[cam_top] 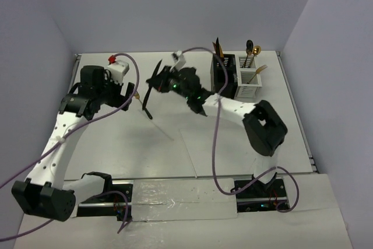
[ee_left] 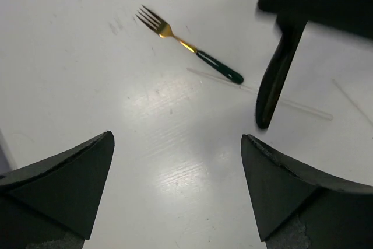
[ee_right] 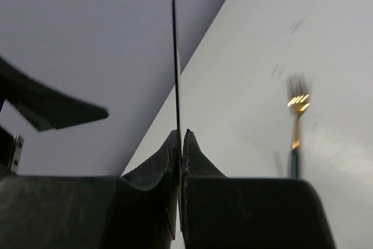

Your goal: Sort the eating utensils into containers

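Observation:
My right gripper (ee_right: pixel 182 135) is shut on a thin black utensil (ee_right: pixel 175 56), seen edge-on between its fingers. From above, that black utensil (cam_top: pixel 150 100) hangs over the table left of the right gripper (cam_top: pixel 165 80). In the left wrist view its dark handle (ee_left: pixel 275 80) dangles at the upper right. My left gripper (ee_left: pixel 178 138) is open with nothing between its fingers, above the bare table. A gold fork with a dark green handle (ee_left: pixel 186 45) lies beyond it, also seen in the right wrist view as the fork (ee_right: pixel 297 115). The black container (cam_top: pixel 223 74) and the white container (cam_top: pixel 247 83) stand at the back right with utensils upright in them.
Thin white sticks (ee_left: pixel 303 108) lie on the table near the fork's handle. Purple cables (cam_top: pixel 214 144) loop over both arms. The left gripper (cam_top: pixel 124 94) hovers close to the hanging utensil. Grey walls close in the table on three sides.

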You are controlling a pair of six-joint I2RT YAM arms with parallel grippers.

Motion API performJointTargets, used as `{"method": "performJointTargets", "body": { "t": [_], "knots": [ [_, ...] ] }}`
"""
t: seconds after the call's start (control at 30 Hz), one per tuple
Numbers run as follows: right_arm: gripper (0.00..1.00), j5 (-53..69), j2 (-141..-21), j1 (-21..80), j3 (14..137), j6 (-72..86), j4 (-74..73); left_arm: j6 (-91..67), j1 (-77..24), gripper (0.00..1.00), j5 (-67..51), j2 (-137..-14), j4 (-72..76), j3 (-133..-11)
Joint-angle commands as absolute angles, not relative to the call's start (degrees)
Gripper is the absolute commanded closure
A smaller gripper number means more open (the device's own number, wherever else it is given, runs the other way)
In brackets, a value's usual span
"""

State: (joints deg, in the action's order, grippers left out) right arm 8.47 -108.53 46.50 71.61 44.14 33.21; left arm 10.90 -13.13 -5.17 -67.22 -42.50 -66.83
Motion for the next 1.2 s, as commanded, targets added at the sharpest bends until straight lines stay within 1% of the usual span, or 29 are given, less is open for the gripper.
{"method": "performJointTargets", "body": {
  "t": [0.0,0.1,0.13,0.2,0.23,0.33,0.4,0.57,0.67,0.87,1.1,1.17],
  "knots": [
    [1.0,10.5,-99.0,38.2,78.2,31.9,24.7,10.3,-13.0,0.01,-3.2,-62.5,-45.7,-69.4],
    [1.0,8.0,-95.7,33.0,85.3,18.9,8.7,11.2,-12.0,0.01,-0.8,-61.2,-44.6,-65.8],
    [1.0,6.6,-95.4,29.5,87.1,16.4,6.0,11.5,-11.6,0.01,-0.5,-61.3,-44.1,-64.7],
    [1.0,0.2,-95.3,26.3,92.0,9.4,1.1,12.5,-9.2,0.01,-1.9,-61.8,-43.1,-61.6],
    [1.0,-2.1,-95.6,23.6,93.4,7.8,0.4,12.7,-8.3,0.01,-2.9,-62.2,-41.5,-60.7],
    [1.0,-6.3,-98.8,19.8,99.5,2.0,-4.0,12.4,-5.8,0.01,-4.3,-64.9,-37.2,-57.1],
    [1.0,-10.0,-102.2,19.1,103.6,-3.1,-5.4,12.0,-4.9,0.01,-4.0,-67.4,-34.7,-54.9],
    [1.0,-12.3,-109.4,15.9,109.0,-7.0,-7.5,11.1,-4.3,0.01,-2.3,-70.7,-28.2,-51.2],
    [1.0,-10.5,-114.1,14.2,109.3,-5.8,-7.8,11.5,-4.0,0.01,-0.9,-71.6,-26.9,-50.4],
    [1.0,-9.6,-118.9,12.7,106.1,-6.6,-4.0,11.3,-3.9,0.01,-0.3,-72.4,-26.0,-49.7],
    [1.0,-8.9,-120.2,12.1,101.2,-8.3,1.0,11.2,-3.8,0.01,2.0,-70.9,-25.8,-48.8],
    [1.0,-8.8,-120.4,12.2,101.5,-8.1,0.0,11.2,-3.8,0.01,2.2,-70.8,-25.8,-48.7]
  ]
}}
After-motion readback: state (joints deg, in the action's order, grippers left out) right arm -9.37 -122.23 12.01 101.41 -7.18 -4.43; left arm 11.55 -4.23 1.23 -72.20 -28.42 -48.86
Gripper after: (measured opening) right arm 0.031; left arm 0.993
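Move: The black knife is already pinched in the right hand. The black container it is going to has its middle some 16 cm ahead, 34 cm right and 14 cm below; the knives standing in it are about 24 cm ahead, 31 cm right, and the white container stands about 12 cm right of the black one. The fork lies some 8 cm ahead, 5 cm right and 20 cm below the open left hand, the pale stick about 3 cm back and 13 cm right of that hand. Keeping its pinch on the black knife, the right hand swings right and forward, about 36 and 25 cm, rising some 18 cm on the way, then sinks well below its starting height at the far end of the black container. Its wrist rolls and turns clockwise until the blade stands up. The empty left hand rises briefly, then sinks, ending about 11 cm lower and 7 cm left, fingers wide open. ##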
